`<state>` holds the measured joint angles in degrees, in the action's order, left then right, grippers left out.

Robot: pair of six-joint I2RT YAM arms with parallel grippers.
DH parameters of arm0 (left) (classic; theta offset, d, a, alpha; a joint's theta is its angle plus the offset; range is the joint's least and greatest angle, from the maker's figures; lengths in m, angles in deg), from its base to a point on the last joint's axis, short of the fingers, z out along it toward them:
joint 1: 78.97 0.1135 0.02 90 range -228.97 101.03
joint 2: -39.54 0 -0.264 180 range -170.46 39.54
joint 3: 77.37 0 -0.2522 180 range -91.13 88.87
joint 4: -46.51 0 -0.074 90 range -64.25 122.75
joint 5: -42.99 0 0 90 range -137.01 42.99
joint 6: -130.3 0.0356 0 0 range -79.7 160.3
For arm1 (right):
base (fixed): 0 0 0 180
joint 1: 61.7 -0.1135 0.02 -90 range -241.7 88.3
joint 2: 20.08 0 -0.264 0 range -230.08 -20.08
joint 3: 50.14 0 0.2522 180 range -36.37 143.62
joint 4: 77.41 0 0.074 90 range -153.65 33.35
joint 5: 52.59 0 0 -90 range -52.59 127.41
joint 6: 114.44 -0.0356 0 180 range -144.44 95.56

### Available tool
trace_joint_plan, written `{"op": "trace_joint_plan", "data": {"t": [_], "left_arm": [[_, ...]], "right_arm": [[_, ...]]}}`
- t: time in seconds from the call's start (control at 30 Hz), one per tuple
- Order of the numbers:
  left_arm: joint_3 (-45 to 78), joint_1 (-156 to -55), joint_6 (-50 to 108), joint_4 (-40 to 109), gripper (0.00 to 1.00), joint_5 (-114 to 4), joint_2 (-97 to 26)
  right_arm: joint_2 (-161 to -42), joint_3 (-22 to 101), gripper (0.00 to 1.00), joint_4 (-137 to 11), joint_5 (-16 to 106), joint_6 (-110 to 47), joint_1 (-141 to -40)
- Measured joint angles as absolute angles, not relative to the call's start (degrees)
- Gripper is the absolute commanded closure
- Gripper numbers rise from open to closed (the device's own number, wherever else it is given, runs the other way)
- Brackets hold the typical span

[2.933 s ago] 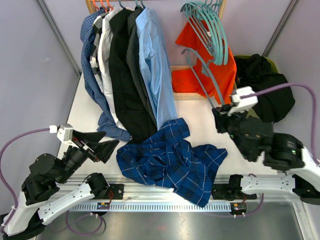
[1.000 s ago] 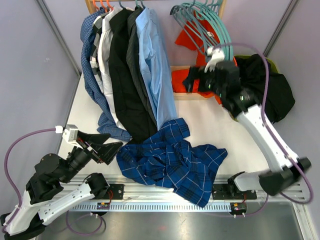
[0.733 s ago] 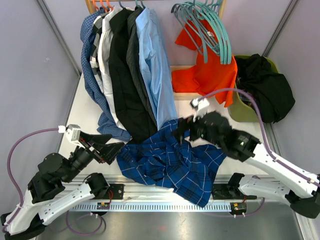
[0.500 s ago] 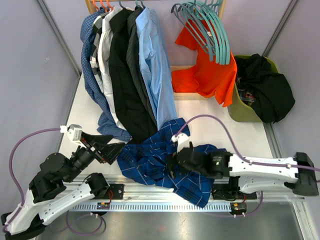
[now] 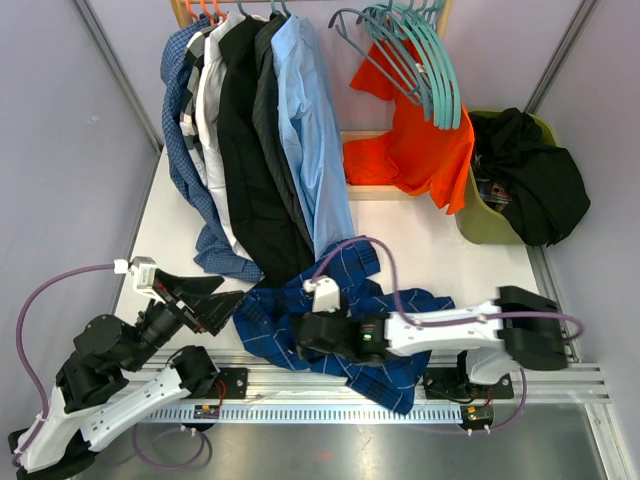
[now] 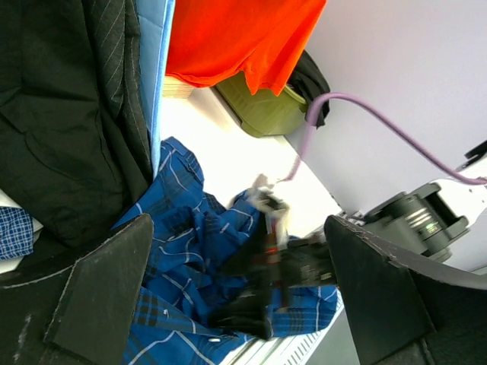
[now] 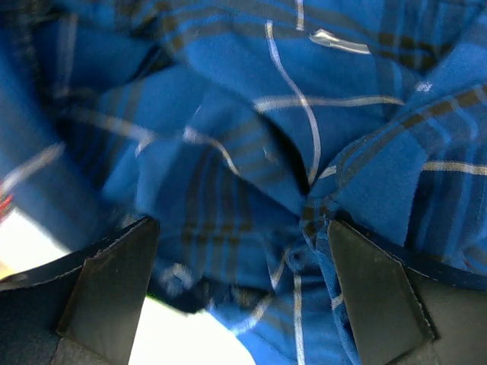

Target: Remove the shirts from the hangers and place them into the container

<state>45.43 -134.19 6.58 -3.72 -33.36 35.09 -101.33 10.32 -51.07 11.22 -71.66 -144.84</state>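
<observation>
A dark blue check shirt [image 5: 345,320] lies crumpled on the table near the front edge, off any hanger. My right gripper [image 5: 290,337] reaches left, low over it. In the right wrist view that gripper [image 7: 243,293] is open, with the shirt's folds [image 7: 266,152] right under the fingers. My left gripper [image 5: 230,290] is open at the shirt's left edge and holds nothing. Gingham, white, black [image 5: 245,150], charcoal and light blue shirts [image 5: 310,130] hang on the rail. Bare teal hangers [image 5: 425,55] hang to their right. The olive container [image 5: 485,225] holds a black shirt [image 5: 530,170].
An orange cloth [image 5: 410,150] hangs under the teal hangers, over a wooden bar. The right arm's purple cable [image 5: 390,280] loops above the check shirt. A metal rail [image 5: 330,395] runs along the table's near edge. Grey walls close both sides.
The right arm has swung from the teal hangers down and left, onto the check shirt. The left arm has barely moved. The right gripper has opened; the left stays open.
</observation>
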Motion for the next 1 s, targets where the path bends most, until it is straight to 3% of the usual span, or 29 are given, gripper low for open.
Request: {"op": "trace_joint_plan", "data": {"t": [0.27,0.47,0.67,0.7,0.8,0.83,1.0], "left_arm": [[45.52,-134.19,5.67,-5.25,0.01,-33.34,38.13],[45.52,-134.19,5.64,-6.12,0.01,-33.34,38.7],[45.54,-134.19,5.27,-6.43,0.01,-33.45,38.74],[45.58,-134.19,5.25,-6.39,0.01,-33.5,38.74],[45.89,-134.19,5.01,-6.34,0.01,-33.56,38.77],[45.98,-134.19,4.81,-6.36,0.01,-33.56,38.77],[46.78,-134.19,3.98,-6.23,0.01,-33.78,38.83]], "right_arm": [[-126.9,34.91,0.01,-26.55,0.99,-85.08,-144.9],[-129.68,34.82,0.01,-13.33,-2.58,-97.49,-144.97],[-130.16,32.86,0.02,-14.46,-4.37,-100.42,-145.62],[-128.98,30.45,0.08,-17.74,-4.37,-99.79,-145.64],[-124.7,22.78,0.89,-27.66,-4.81,-95.7,-145.58],[-123.71,20.88,1.0,-30.07,-5.16,-95.05,-145.58],[-123.34,19.33,1.0,-35.93,-6.53,-93.3,-144.92]]}}
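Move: The blue plaid shirt lies crumpled on the table, its middle about 7 cm to the right hand's right, 2 cm ahead and some 8 cm below. The hem of the hanging black shirt is about 9 cm ahead and 7 cm left of that hand, some 5 cm lower; the hem of the light blue shirt is roughly 17 cm ahead and 2 cm right, near hand height. From the idle left hand the plaid shirt lies about 18 cm right, 4 cm ahead and 30 cm below. The right hand sinks about 8 cm onto the crumpled plaid shirt, swinging slightly forward and left at first and then back to the right over it, while the wrist turns some 25 degrees clockwise and rolls its left side down, part of that roll coming back later. Once down in the folds near the shirt's middle, the wide-open fingers close almost fully and pinch a bunch of the cloth against the table, the hand creeping a little forward. ##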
